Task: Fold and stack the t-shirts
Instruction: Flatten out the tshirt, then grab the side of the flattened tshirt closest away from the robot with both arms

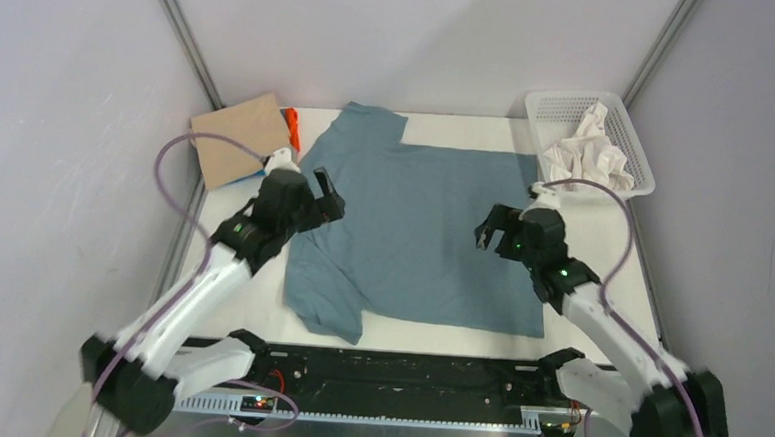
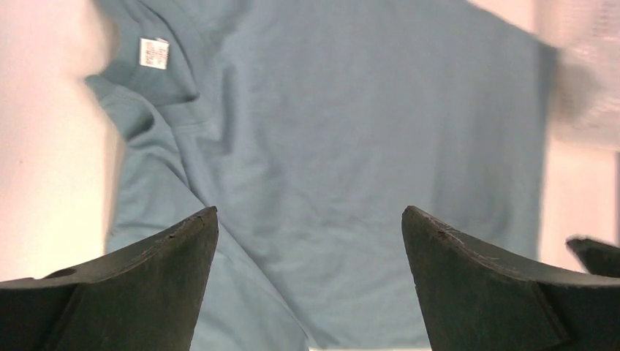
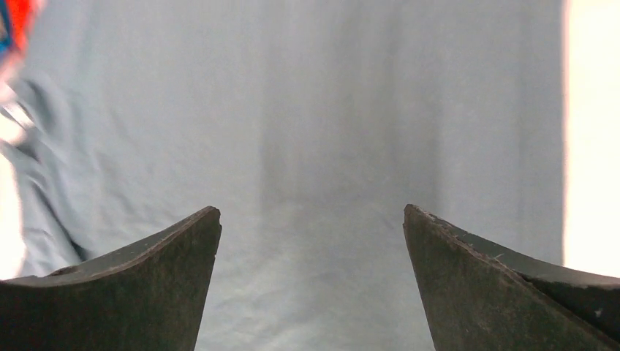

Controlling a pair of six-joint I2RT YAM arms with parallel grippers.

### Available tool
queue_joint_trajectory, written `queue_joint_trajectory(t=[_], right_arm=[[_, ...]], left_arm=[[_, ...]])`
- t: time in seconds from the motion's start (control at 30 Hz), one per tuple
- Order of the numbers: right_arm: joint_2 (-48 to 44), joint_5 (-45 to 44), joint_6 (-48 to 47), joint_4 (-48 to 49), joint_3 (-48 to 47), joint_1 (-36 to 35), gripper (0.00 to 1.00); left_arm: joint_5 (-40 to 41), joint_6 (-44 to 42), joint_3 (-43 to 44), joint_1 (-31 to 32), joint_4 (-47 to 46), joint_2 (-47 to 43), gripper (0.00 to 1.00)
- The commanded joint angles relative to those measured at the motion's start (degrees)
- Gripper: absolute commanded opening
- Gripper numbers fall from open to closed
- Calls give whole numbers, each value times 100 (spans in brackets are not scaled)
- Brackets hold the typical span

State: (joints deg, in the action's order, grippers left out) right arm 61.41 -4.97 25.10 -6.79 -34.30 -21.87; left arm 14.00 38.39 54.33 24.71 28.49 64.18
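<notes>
A large slate blue-grey t-shirt (image 1: 418,230) lies spread flat across the middle of the table, collar towards the left, its white neck label (image 2: 153,53) showing in the left wrist view. My left gripper (image 1: 325,197) hovers open over the shirt's left edge near the collar, nothing between its fingers (image 2: 175,256). My right gripper (image 1: 495,232) hangs open above the shirt's right part (image 3: 314,146), also holding nothing. A folded tan t-shirt (image 1: 236,135) lies at the back left, with an orange one (image 1: 292,125) peeking out beside it.
A white mesh basket (image 1: 636,141) at the back right holds crumpled whitish cloth (image 1: 587,149). Grey booth walls close in on both sides and the back. The black arm-base rail (image 1: 405,375) runs along the near edge.
</notes>
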Motion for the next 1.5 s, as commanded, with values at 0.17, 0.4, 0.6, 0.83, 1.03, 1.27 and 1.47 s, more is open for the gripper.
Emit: queue_joint_trajectory(t=[0.17,0.4,0.6,0.83,1.03,1.27,1.47], right_arm=[[-2288,-553,1702,-1950,312,425,99],[-2605,-60,1177,-2078,609,464,100],[-2391,131,1031,-2096,611,460,100],[-2122,277,932,-2040,609,467,99],[-2135,262,851,-2092,609,465,99],[-2179,176,862,-2146,609,468,99],[-2185,156,951,-2302,609,465,99]], left_arm=[[519,1170,-1546,1914,1797,-1800,100],[862,2118,-1663,4296,2700,-1367,100],[1015,1670,-1598,4664,2777,-436,100],[1550,1321,-1487,4666,2570,519,100],[1724,1046,-1145,4666,2470,1385,98],[1255,1159,-1454,4666,2257,1094,69],[955,1285,-1798,4666,1891,1128,66]])
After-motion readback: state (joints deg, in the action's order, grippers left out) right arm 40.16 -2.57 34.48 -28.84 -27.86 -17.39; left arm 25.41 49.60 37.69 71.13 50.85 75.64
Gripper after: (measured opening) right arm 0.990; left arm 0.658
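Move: The near sleeve's cuff lies roughly 21 cm back from the left hand, about 2 cm to its right and 18 cm below. The collar is some 7 cm ahead and 17 cm left of that hand, the cardboard stack about 23 cm ahead and 21 cm left. From the right hand, the cuff is about 20 cm back, 26 cm left and 11 cm below; the shirt's near hem corner lies about 18 cm back and 9 cm right. Back towards its own base, the open left hand sweeps about 21 cm and drops some 17 cm to the near sleeve's cuff, tipping down, turning clockwise and lifting its left side some 40 degrees; only there do its fingers close by about a third. The right hand, still open above the shirt, swings back about 8 cm and slightly right, rising first, then sinking, and hovers. ##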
